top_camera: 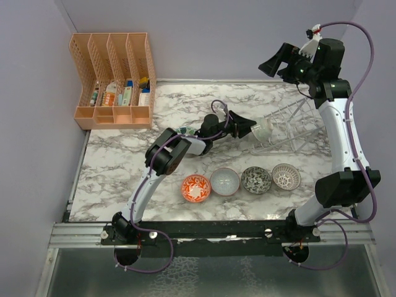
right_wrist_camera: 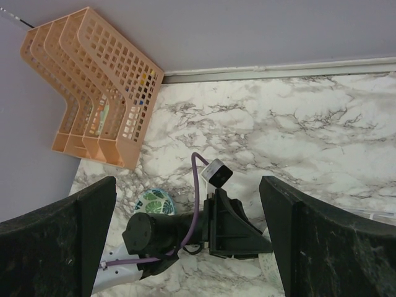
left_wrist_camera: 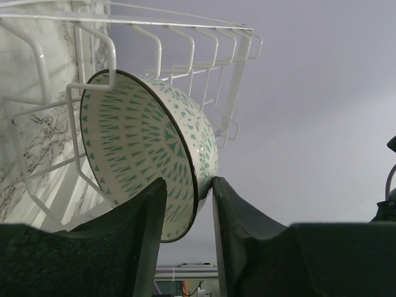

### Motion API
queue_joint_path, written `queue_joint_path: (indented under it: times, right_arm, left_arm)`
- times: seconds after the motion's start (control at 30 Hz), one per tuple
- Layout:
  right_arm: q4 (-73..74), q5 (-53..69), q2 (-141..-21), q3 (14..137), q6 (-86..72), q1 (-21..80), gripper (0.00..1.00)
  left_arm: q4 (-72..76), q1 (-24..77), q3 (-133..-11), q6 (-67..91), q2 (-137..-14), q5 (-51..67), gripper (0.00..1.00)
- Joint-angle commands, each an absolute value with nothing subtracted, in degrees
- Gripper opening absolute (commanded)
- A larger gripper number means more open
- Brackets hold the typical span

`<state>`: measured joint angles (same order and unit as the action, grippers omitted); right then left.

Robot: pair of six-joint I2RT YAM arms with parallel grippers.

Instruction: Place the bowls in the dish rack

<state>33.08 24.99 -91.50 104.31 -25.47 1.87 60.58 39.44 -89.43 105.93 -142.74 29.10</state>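
My left gripper (top_camera: 252, 130) (left_wrist_camera: 189, 185) is opening around the rim of a pale green bowl (top_camera: 263, 131) (left_wrist_camera: 142, 142). The bowl rests on edge among the ribs of the white wire dish rack (top_camera: 291, 127) (left_wrist_camera: 204, 37), which lies tilted on the marble. One finger is inside the bowl and the other touches its outer wall. Four bowls stand in a row near the front: red-orange (top_camera: 195, 188), light blue-grey (top_camera: 224, 181), dark speckled (top_camera: 256, 180) and pink-white lattice (top_camera: 286, 176). The green-leaf bowl (right_wrist_camera: 154, 201) shows beside the left arm in the right wrist view. My right gripper (top_camera: 272, 65) (right_wrist_camera: 187, 180) is open and empty, high above the table.
An orange four-slot organizer (top_camera: 114, 80) (right_wrist_camera: 93, 93) with small items stands at the back left corner. The left arm (top_camera: 185, 145) stretches across the table's middle toward the rack. Purple walls enclose the back and sides.
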Motion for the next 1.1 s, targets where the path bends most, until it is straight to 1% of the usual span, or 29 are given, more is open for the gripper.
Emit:
queue_joint_path:
  times: [0.0,0.07,0.37,0.63,0.83,0.93,0.97,1.07]
  right_arm:
    - [31.7,26.7,-91.7,103.5,-25.6,1.6,1.00]
    - [31.6,26.6,-91.5,103.5,-25.5,1.6,1.00]
    - [31.0,27.1,-91.1,102.7,-25.5,1.6,1.00]
    - [30.5,27.5,-91.0,103.6,-25.9,1.6,1.00]
    - [30.4,27.8,-90.7,103.6,-25.9,1.6,1.00]
    - [30.2,28.1,-90.7,103.6,-26.0,1.6,1.00]
    - [30.2,28.2,-90.7,103.6,-25.9,1.6,1.00]
    - [30.3,28.2,-90.7,103.6,-25.9,1.6,1.00]
  left_arm:
    - [55.3,39.1,-88.0,102.2,-140.8,31.9,0.40]
    - [53.7,38.8,-87.6,101.2,-140.2,32.2,0.43]
    - [48.2,37.8,-87.0,97.1,-137.5,32.6,0.47]
    - [43.1,37.7,-92.7,94.8,-137.1,33.5,0.49]
    - [40.9,37.6,-94.9,93.5,-135.4,33.6,0.53]
    - [40.8,37.7,-95.2,93.4,-135.2,33.9,0.56]
    - [40.8,37.6,-95.1,93.3,-135.1,34.0,0.60]
    - [39.6,37.8,-95.0,92.3,-134.3,34.3,0.64]
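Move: The left hand has its partly open fingers about the near rim of the green-speckled bowl, whose middle lies some 5 cm to the right, 2 cm back and 4 cm lower. The dish rack's middle is about 14 cm to the hand's right, 3 cm back and 8 cm below; the green leaf bowl lies around 26 cm left, 5 cm back and 13 cm down. From the right hand the speckled bowl is about 27 cm below, 6 cm back and roughly level sideways. The left fingers, already parted, go on opening around the rim of the green-speckled bowl, and the upper finger comes clear of its outer wall, while the hand sinks about 1.5 cm and backs off roughly 1 cm to the left. It then rises nearly to its starting height, easing about 1 cm forward and back to the right, with the fingertips dipping some 10 degrees over the whole move. ##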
